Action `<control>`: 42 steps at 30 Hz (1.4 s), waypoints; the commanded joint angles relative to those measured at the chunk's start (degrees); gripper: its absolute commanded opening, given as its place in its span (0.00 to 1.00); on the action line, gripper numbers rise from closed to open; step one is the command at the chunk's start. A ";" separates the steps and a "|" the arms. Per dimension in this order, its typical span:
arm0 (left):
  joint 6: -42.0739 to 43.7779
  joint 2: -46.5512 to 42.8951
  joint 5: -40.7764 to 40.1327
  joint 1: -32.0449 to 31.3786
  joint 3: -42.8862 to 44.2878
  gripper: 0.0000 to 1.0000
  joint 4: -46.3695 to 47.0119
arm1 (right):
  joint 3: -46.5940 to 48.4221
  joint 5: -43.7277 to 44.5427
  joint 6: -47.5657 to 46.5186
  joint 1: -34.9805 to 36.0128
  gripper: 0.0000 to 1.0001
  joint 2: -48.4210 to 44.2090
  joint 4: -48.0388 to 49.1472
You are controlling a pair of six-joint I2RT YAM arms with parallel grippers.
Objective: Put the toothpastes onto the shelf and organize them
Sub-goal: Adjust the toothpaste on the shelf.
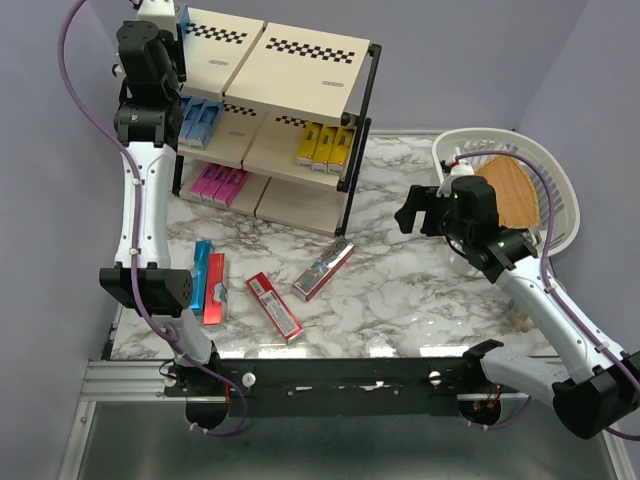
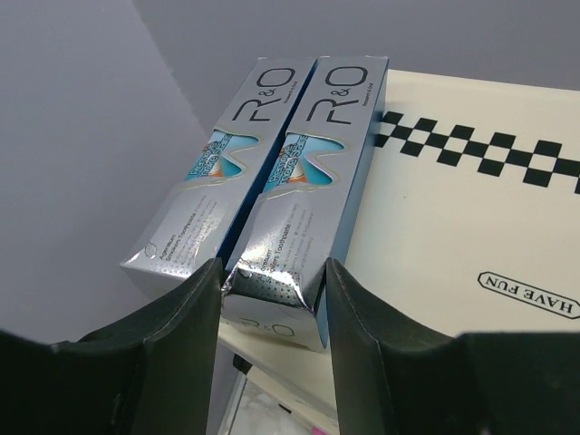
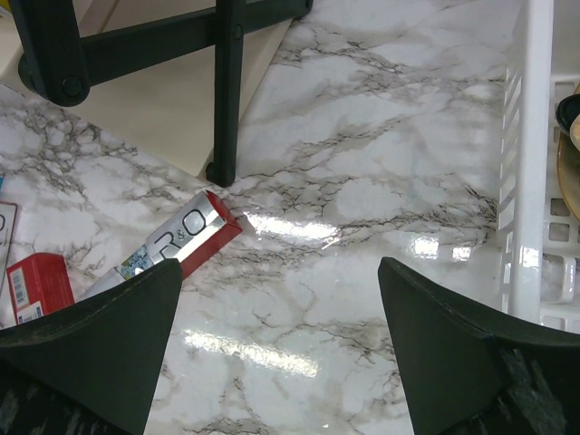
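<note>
Two silver-blue toothpastes lie side by side at the left edge of the shelf's (image 1: pixel 300 70) top board (image 2: pixel 453 236). My left gripper (image 2: pixel 273 264) is opening around the dented near end of the right-hand one (image 2: pixel 304 181), with the other box (image 2: pixel 213 186) just outside its left finger. The lower tiers hold light blue (image 1: pixel 200 122), yellow (image 1: pixel 327 146) and pink (image 1: pixel 220 184) toothpastes. On the marble lie a blue box (image 1: pixel 200 274), two red boxes (image 1: pixel 214 290) (image 1: pixel 274 307) and a silver-red box (image 3: pixel 177 240). My right gripper (image 3: pixel 281 265) hangs open above the table, right of that box.
A white plastic basket (image 1: pixel 560 190) with a wooden board (image 1: pixel 510 190) in it stands at the right of the table; its wall (image 3: pixel 524 163) is close on the right gripper's right. The shelf's black leg (image 3: pixel 227 91) stands just beyond the silver-red box.
</note>
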 commanded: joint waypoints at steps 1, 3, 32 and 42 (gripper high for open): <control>1.48 0.54 4.36 0.60 1.50 0.52 0.09 | 0.60 -0.45 -0.14 -0.26 0.97 -0.24 -0.47; 1.57 0.37 4.97 2.16 1.50 0.53 0.27 | 0.34 -0.36 0.13 -0.26 0.97 -1.03 -0.30; -5.55 -16.14 11.84 3.50 -9.09 0.85 3.60 | -0.36 -1.95 -1.01 -0.26 0.97 -2.35 -0.21; -11.16 -36.80 3.85 3.41 -42.60 0.88 0.37 | -2.56 -3.35 -0.23 -0.26 0.98 -4.02 -0.21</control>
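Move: The left hand's fingers straddle the near end of the right-hand silver toothpaste on the top shelf; its middle is about 8 cm ahead, 1 cm right and 1 cm lower. The second silver toothpaste lies beside it, 4 cm to the hand's left and 8 cm ahead; the checkered shelf panel's middle is about 6 cm ahead, 10 cm right and 3 cm below. From the right hand, the aimed-at toothpaste is roughly 27 cm ahead, 48 cm left and 25 cm up. With its fingers still about the near end of the right-hand silver toothpaste, the left hand first eases about 1 cm left, towards the neighbouring silver toothpaste, and pauses there. Then the fingers open wide and let go of that end as the hand drifts back right, rises some 6 cm and draws back about 14 cm from the shelf front, sinking about 4 cm again at the last, its fingertips tilted up slightly. ##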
